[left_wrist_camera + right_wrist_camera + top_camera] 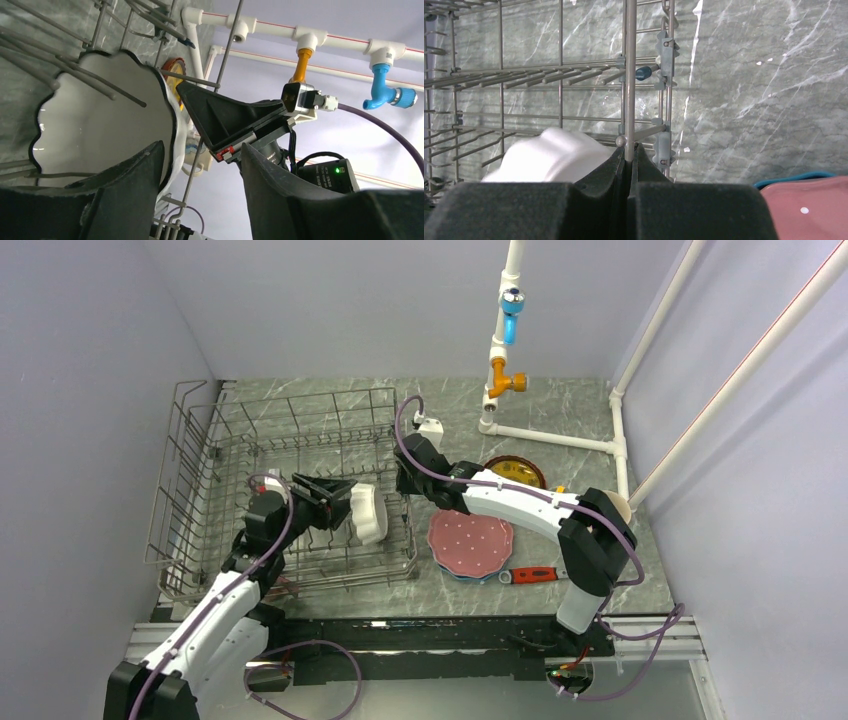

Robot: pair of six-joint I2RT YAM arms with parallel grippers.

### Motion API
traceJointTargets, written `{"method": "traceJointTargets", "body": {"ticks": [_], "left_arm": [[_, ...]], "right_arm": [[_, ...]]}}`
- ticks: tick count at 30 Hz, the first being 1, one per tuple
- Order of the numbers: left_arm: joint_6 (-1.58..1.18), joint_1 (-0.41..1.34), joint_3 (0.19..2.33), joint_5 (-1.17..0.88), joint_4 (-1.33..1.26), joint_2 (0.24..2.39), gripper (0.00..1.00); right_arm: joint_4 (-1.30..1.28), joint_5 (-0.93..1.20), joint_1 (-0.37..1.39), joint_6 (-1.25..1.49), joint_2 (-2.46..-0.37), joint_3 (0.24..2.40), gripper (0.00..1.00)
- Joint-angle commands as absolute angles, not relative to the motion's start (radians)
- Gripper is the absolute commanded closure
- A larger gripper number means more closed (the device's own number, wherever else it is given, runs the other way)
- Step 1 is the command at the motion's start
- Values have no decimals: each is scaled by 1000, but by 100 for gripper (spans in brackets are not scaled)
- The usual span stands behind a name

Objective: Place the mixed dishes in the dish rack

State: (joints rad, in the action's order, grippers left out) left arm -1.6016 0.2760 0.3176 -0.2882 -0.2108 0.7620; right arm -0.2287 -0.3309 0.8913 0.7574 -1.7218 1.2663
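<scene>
The grey wire dish rack (250, 455) stands at the left. A white scalloped bowl (367, 512) stands on edge among the tines at the rack's right end. My left gripper (335, 502) is open beside it. In the left wrist view the bowl (100, 125) has its rim just inside the left finger (130, 190), and the gripper's (201, 147) jaws stand wide apart. My right gripper (405, 480) is shut on the top rail of the rack's right wall (629, 90). A pink scalloped plate (470, 543) lies on a blue plate (455, 575), and a red-brown plate (515, 470) lies behind them.
A red-handled wrench (530, 575) lies just right of the plate stack. White pipes (555, 435) with a blue valve (511, 315) and an orange valve (505, 380) rise at the back right. The right arm (520, 502) reaches over the plates.
</scene>
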Motion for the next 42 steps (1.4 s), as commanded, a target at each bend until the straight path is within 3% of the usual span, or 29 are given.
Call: {"method": "traceJointTargets", "body": {"ticks": [1, 6, 11, 15, 23, 28, 39, 42], "left_arm": [[-1463, 275, 416, -250, -119, 734, 37], [-1382, 276, 441, -268, -72, 780, 41], [-1342, 289, 471, -302, -110, 839, 38], [-1290, 351, 541, -289, -81, 888, 27], [-1224, 387, 605, -334, -77, 924, 17], [-1215, 387, 573, -309, -22, 899, 1], [-1093, 387, 569, -211, 139, 785, 1], [-1086, 386, 567, -225, 130, 777, 1]], "right_arm": [[-147, -308, 899, 755, -1691, 1278, 100], [-147, -309, 898, 752, -1694, 1279, 100], [-150, -304, 897, 750, -1700, 1287, 100], [-153, -305, 898, 745, -1705, 1292, 100], [-152, -306, 896, 736, -1703, 1293, 100], [-155, -295, 897, 732, -1707, 1298, 100], [-148, -273, 893, 717, -1697, 1288, 100], [-139, -256, 893, 709, -1697, 1286, 96]]}}
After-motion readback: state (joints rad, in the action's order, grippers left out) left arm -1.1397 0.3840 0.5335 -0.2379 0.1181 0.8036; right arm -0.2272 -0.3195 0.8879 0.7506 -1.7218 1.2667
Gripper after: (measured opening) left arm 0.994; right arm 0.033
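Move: The white bowl just let go stands on edge in the rack, its middle about 4 cm to the left hand's right, 2 cm back and 5 cm below. The rack's right rim, where the right fingers grip it, is some 11 cm to the left hand's right and 3 cm ahead; the pink plate lies roughly 26 cm right, 9 cm back and 14 cm below. From the right hand, the bowl is about 7 cm left, 5 cm back and a little lower. The left fingertips stay close about the bowl's rim and spread from partly to fully open; touch can't be made out. The hand dips slightly, swings right and up about 4 cm, then eases back, down and partly left again, rolling left side up some 25 degrees and turning slightly clockwise. The right hand keeps its shut grip on the rack's rim without moving. ##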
